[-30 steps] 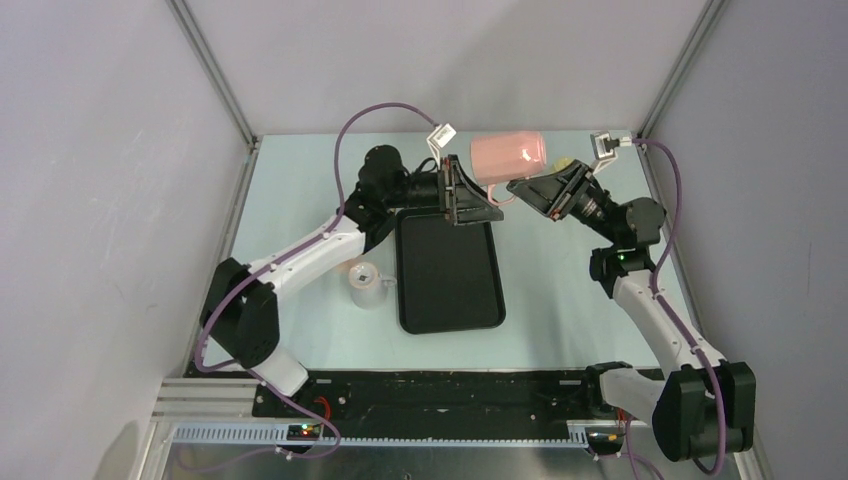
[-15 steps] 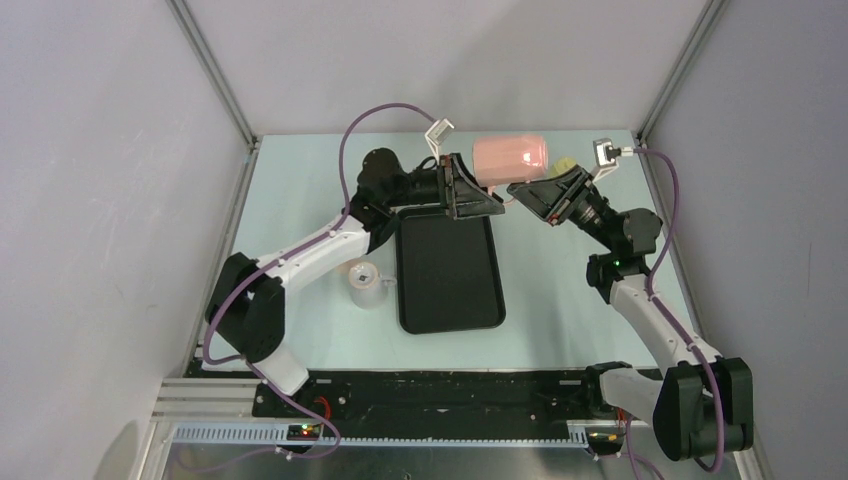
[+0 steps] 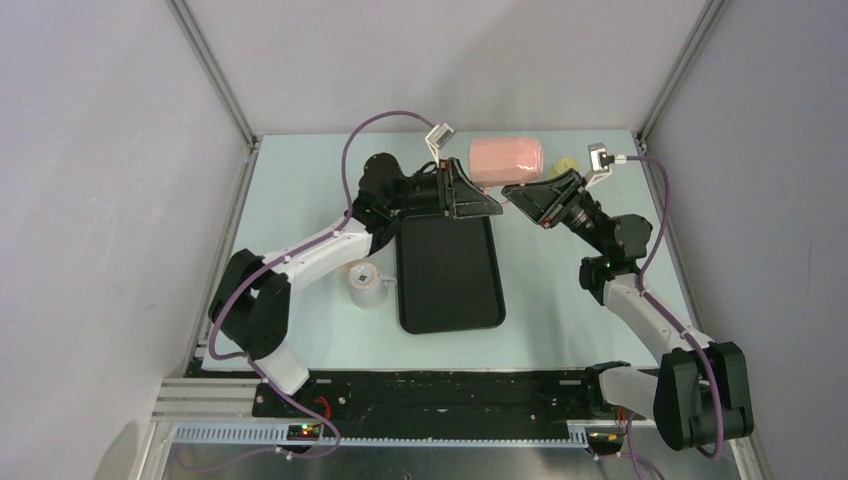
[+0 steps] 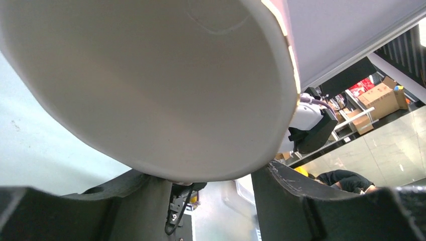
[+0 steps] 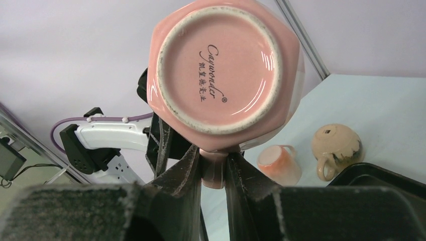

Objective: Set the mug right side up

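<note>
The pink mug hangs on its side in the air over the far end of the table. Its base faces the right wrist camera. My right gripper is shut on the mug's handle, just under the base. From the left, my left gripper reaches the mug's other end. The mug's pale inside fills the left wrist view, and both fingers stand below it. The left finger touches the mug. Whether the other finger presses on it does not show.
A black tray lies mid-table below the held mug. A small orange cup stands left of the tray. A beige pot with a handle sits by the orange cup. Frame posts and walls enclose the back.
The left gripper has narrowed around the mug's end. The right arm has barely moved the mug. The tray and the orange cup have not moved.
</note>
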`<state>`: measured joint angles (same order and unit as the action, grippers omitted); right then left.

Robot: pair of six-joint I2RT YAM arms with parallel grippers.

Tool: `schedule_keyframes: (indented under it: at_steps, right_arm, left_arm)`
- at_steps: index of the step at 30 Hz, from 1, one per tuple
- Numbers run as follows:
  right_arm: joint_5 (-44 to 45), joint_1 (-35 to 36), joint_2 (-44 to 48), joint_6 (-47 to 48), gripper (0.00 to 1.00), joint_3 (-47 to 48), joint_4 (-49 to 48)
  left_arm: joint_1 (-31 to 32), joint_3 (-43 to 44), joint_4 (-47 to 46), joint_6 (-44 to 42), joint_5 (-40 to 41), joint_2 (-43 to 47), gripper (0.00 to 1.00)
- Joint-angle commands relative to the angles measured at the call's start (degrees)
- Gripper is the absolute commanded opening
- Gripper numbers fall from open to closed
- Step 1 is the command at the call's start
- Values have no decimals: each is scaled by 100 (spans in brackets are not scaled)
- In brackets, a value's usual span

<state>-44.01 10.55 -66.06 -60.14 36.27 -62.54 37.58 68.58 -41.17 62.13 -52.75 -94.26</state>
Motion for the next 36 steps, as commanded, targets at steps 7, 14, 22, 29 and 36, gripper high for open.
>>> schedule_keyframes:
  at_steps: [7,14,22,29,36]
  right_arm:
    - [-75,376,-263,180,0,-217,-872]
    - [-89,395,-311,189,0,-267,-877]
    - [-127,400,-290,282,0,-295,-794]
    - [-150,446,-323,392,0,-321,-759]
    - [-93,475,-312,514,4,-322,-674]
  left_arm:
    - [126,3,-1366,570,-110,130,56]
    - [124,-28,-1560,713,-134,163,42]
    - [120,-22,-1660,782,-152,156,28]
    - [105,2,-1788,900,-181,136,4]
    - [95,-59,-1885,905,-187,158,0]
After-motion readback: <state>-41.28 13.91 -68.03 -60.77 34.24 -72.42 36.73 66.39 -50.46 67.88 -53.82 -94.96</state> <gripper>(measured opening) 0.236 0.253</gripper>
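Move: The pink mug hangs on its side in the air, rim towards the left, its handle still pinched by the right gripper. The handle's middle is about 2 cm ahead of the left hand, 2 cm to its right and 1 cm above; the mug body is 6 cm ahead, 3 cm right, 2 cm up. From the right hand the body is about 4 cm ahead, 1 cm left, 2 cm up. The black tray lies some 35 cm below the left hand, 7 cm ahead, 5 cm left. Hold the left gripper almost in place around the mug's handle and steadily close its half-open fingers until they pinch the handle beside the right gripper's grip. Meanwhile keep the right fingers shut on the handle and bring it back and left by about 1.5 cm, into the left fingers, tilting the right hand some 5 degrees further up. ##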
